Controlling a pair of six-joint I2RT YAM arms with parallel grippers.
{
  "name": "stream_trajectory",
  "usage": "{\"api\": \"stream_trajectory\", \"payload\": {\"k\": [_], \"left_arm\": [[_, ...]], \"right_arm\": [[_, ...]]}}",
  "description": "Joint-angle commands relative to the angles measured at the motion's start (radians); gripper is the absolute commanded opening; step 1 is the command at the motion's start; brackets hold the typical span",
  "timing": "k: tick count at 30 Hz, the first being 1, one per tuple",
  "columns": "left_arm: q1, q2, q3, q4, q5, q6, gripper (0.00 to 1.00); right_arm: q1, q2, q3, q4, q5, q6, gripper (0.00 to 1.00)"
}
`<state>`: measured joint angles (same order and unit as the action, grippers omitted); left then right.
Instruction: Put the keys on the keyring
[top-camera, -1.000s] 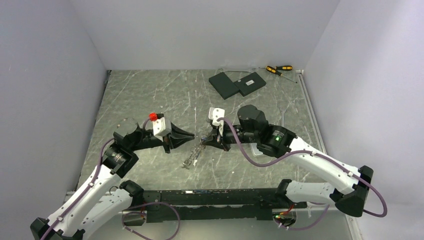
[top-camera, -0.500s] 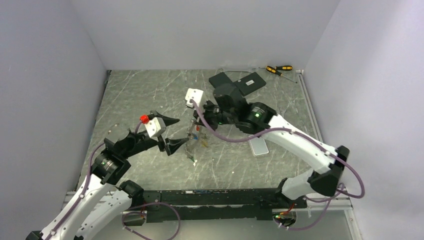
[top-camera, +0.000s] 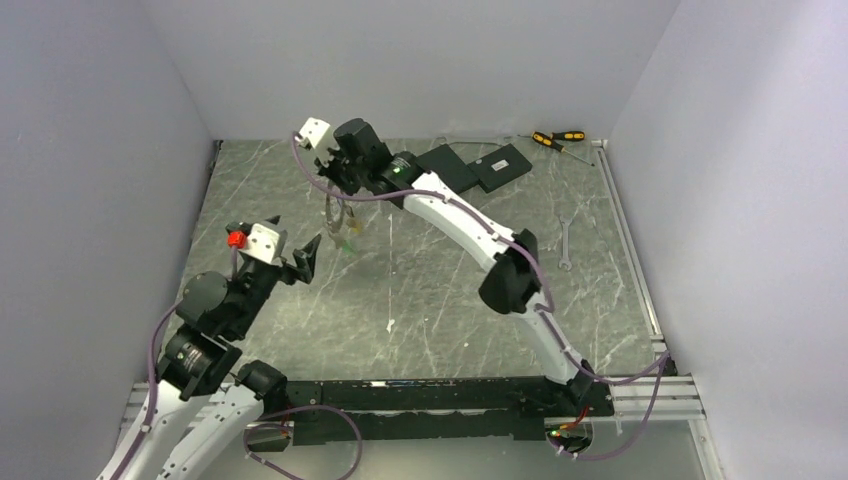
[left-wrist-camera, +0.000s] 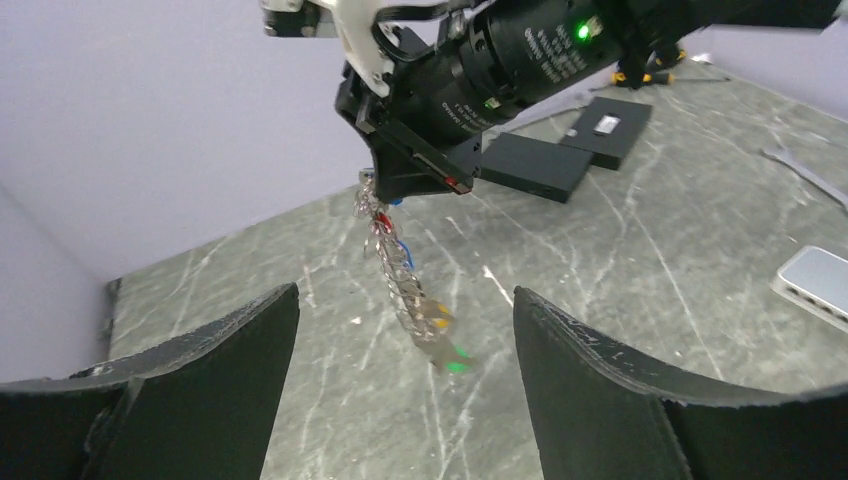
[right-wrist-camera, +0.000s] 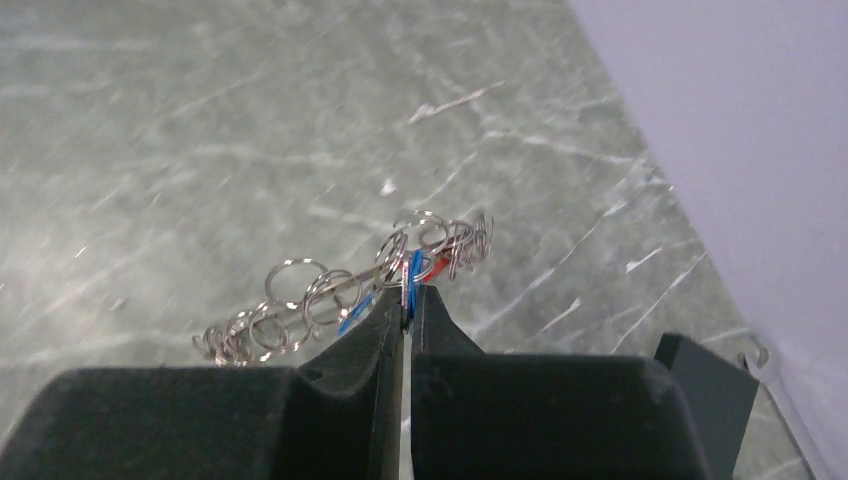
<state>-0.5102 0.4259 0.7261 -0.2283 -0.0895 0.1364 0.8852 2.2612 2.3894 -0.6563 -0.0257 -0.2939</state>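
Observation:
The keyring (top-camera: 340, 222) hangs as a chain of small metal rings below my right gripper (top-camera: 335, 188), above the table's far left. In the right wrist view the right gripper (right-wrist-camera: 407, 292) is shut on the keyring (right-wrist-camera: 300, 300), with the blue and red keys (right-wrist-camera: 420, 268) right at the jaw tips. In the left wrist view the keyring (left-wrist-camera: 395, 265) dangles with yellow and green keys (left-wrist-camera: 448, 345) at its lower end. My left gripper (top-camera: 292, 238) stands open to its left. The left gripper (left-wrist-camera: 405, 300) holds nothing; the keyring hangs beyond its fingers (left-wrist-camera: 610, 390).
Two black slabs (top-camera: 475, 168) and the yellow-and-black screwdrivers (top-camera: 557, 138) lie at the back. A wrench (top-camera: 566, 245) lies at the right. A pale rounded slab (left-wrist-camera: 815, 280) shows at the right edge of the left wrist view. The back wall stands close to my right gripper.
My right gripper has swung the keyring from the middle to the far left. My left gripper has opened and drawn back to the left.

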Motion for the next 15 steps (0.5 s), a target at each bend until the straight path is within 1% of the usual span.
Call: {"api": "stream_trajectory", "payload": {"k": [1, 2, 5, 6, 8, 10, 12, 15], "left_arm": [[0.01, -0.031, 0.0, 0.03, -0.133, 0.023, 0.82], [0.012, -0.033, 0.0, 0.029, -0.134, 0.024, 0.82], [0.018, -0.027, 0.004, 0.024, -0.118, 0.021, 0.82], [0.02, -0.025, 0.005, 0.024, -0.11, 0.019, 0.82], [0.025, -0.02, 0.007, 0.023, -0.097, 0.015, 0.82], [0.028, -0.016, 0.007, 0.025, -0.082, 0.01, 0.82], [0.03, -0.014, 0.007, 0.026, -0.07, 0.007, 0.82], [0.034, -0.003, 0.009, 0.025, -0.059, 0.005, 0.81]], "right_arm": [[-0.034, 0.082, 0.203, 0.063, 0.059, 0.051, 0.0], [-0.034, 0.062, 0.136, 0.094, 0.072, 0.062, 0.0], [-0.04, -0.069, -0.147, 0.205, 0.096, 0.102, 0.0], [-0.043, -0.097, -0.231, 0.217, 0.094, 0.108, 0.0], [-0.046, -0.144, -0.384, 0.228, 0.073, 0.112, 0.0], [-0.048, -0.18, -0.529, 0.231, 0.01, 0.105, 0.0], [-0.05, -0.183, -0.609, 0.191, -0.027, 0.093, 0.0], [-0.054, -0.153, -0.634, 0.068, -0.043, 0.058, 0.0]]}}
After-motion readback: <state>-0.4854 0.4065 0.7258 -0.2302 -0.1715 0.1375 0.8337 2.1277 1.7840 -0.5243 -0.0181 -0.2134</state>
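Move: The keyring already hangs from the right hand's closed fingers, its middle about 6 cm below, 4 cm back and 3 cm to the right. The open tabletop it is taken to lies some 25 cm below that hand, 3 cm back and 8 cm to the right. The nearer black box stands roughly 19 cm ahead and 26 cm to the right, down on the table. From the left hand the keyring is about 11 cm ahead, 7 cm right and 14 cm below. The keyring, still pinched in the right fingers, is carried on forward about 4 cm, then swept sharply back, to the right and down towards the open tabletop, ending some 15 cm lower and 8 cm to the right. The right wrist tips the fingers about 20 degrees more steeply down. The empty left hand eases about 2 cm left, fingers still open. ##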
